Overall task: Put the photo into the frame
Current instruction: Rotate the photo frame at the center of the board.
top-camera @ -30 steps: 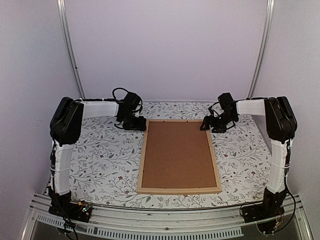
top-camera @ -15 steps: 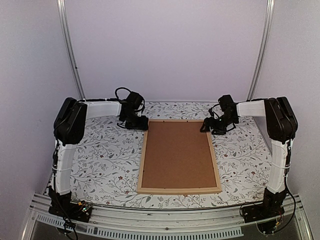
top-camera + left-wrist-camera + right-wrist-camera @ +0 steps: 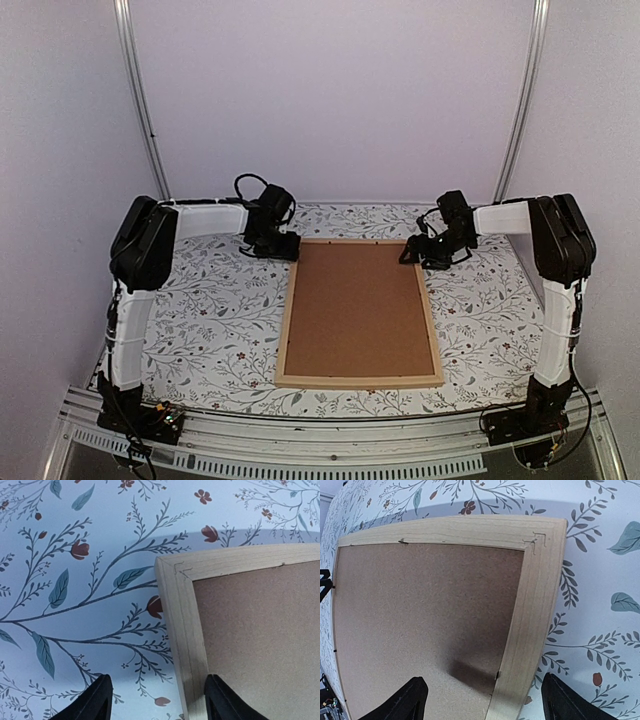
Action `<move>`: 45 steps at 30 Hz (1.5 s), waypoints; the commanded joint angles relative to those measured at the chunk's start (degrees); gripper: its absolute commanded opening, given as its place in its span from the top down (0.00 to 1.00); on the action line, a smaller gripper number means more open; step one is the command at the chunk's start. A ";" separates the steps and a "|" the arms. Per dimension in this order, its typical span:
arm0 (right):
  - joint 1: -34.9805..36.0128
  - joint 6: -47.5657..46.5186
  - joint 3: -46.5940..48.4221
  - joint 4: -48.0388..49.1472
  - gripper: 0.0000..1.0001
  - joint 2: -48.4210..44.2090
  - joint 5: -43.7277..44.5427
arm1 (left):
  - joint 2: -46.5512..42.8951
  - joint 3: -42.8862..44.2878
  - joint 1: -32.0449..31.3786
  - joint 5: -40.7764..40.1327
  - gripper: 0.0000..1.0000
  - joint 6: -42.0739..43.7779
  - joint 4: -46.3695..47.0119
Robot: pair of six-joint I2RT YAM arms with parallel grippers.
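Observation:
The frame [image 3: 283, 335] of light wood lies flat mid-table with its brown backing board [image 3: 358, 310] facing up. The photo is hidden. My left gripper [image 3: 283, 247] hovers low at the frame's far left corner. In the left wrist view it [image 3: 157, 705] is open, its fingers [image 3: 95, 702] straddling the frame's [image 3: 187, 645] left strip. My right gripper [image 3: 410, 255] is at the far right corner. It [image 3: 487, 702] is also open, one finger over the backing board [image 3: 420, 615], the other over the cloth, with the frame's [image 3: 530, 630] right strip between them.
A floral cloth [image 3: 210, 320] covers the table on both sides of the frame. A metal rail [image 3: 320, 440] with the arm bases runs along the near edge. White walls stand close behind and at both sides.
My left gripper has moved right, up to the frame's far left corner. The right gripper has hardly moved. The frame has stayed in place.

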 commanded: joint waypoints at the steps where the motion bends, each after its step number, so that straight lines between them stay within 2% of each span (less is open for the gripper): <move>1: 0.64 1.47 -1.99 0.14 0.18 -1.34 -1.60 | 4.26 -1.24 -4.39 2.27 0.34 -0.43 -2.74; 15: 2.10 3.15 -3.89 1.98 0.19 -0.80 -2.65 | 4.41 -2.23 -7.65 1.52 0.34 -1.56 -2.74; 34: 3.03 3.73 -4.61 2.79 0.20 0.14 -3.20 | 7.56 1.21 -12.20 -6.16 0.33 -0.91 -6.23; 38: 3.04 3.60 -4.74 2.56 0.20 0.08 -2.85 | 4.86 -0.19 -12.01 -6.65 0.33 -0.92 -4.74; 45: 3.04 3.49 -4.57 2.14 0.20 -0.75 -2.24 | -3.58 -7.17 -9.19 -4.38 0.31 -1.35 3.14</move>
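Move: My left hand is low over the far end of the photo frame's left bar, whose nearest stretch lies level with it, about 2 cm to its right and 1 cm down; the far-left corner is some 6 cm ahead and 2 cm right. The board's middle is roughly 14 cm back and 16 cm right. For my right hand, the right bar is level, about 2 cm right and 1 cm down, its far-right corner 6 cm ahead and 3 cm right. I bear right with my left hand at the left bar, creeping only about a centimetre at first, then go quickly another 4 cm right and some 2 cm back, so the inner fingertip travels over the board and the outer finger comes up beside the bar's outer face. My right hand stays at the right bar as a stop; both grippers stay open. ##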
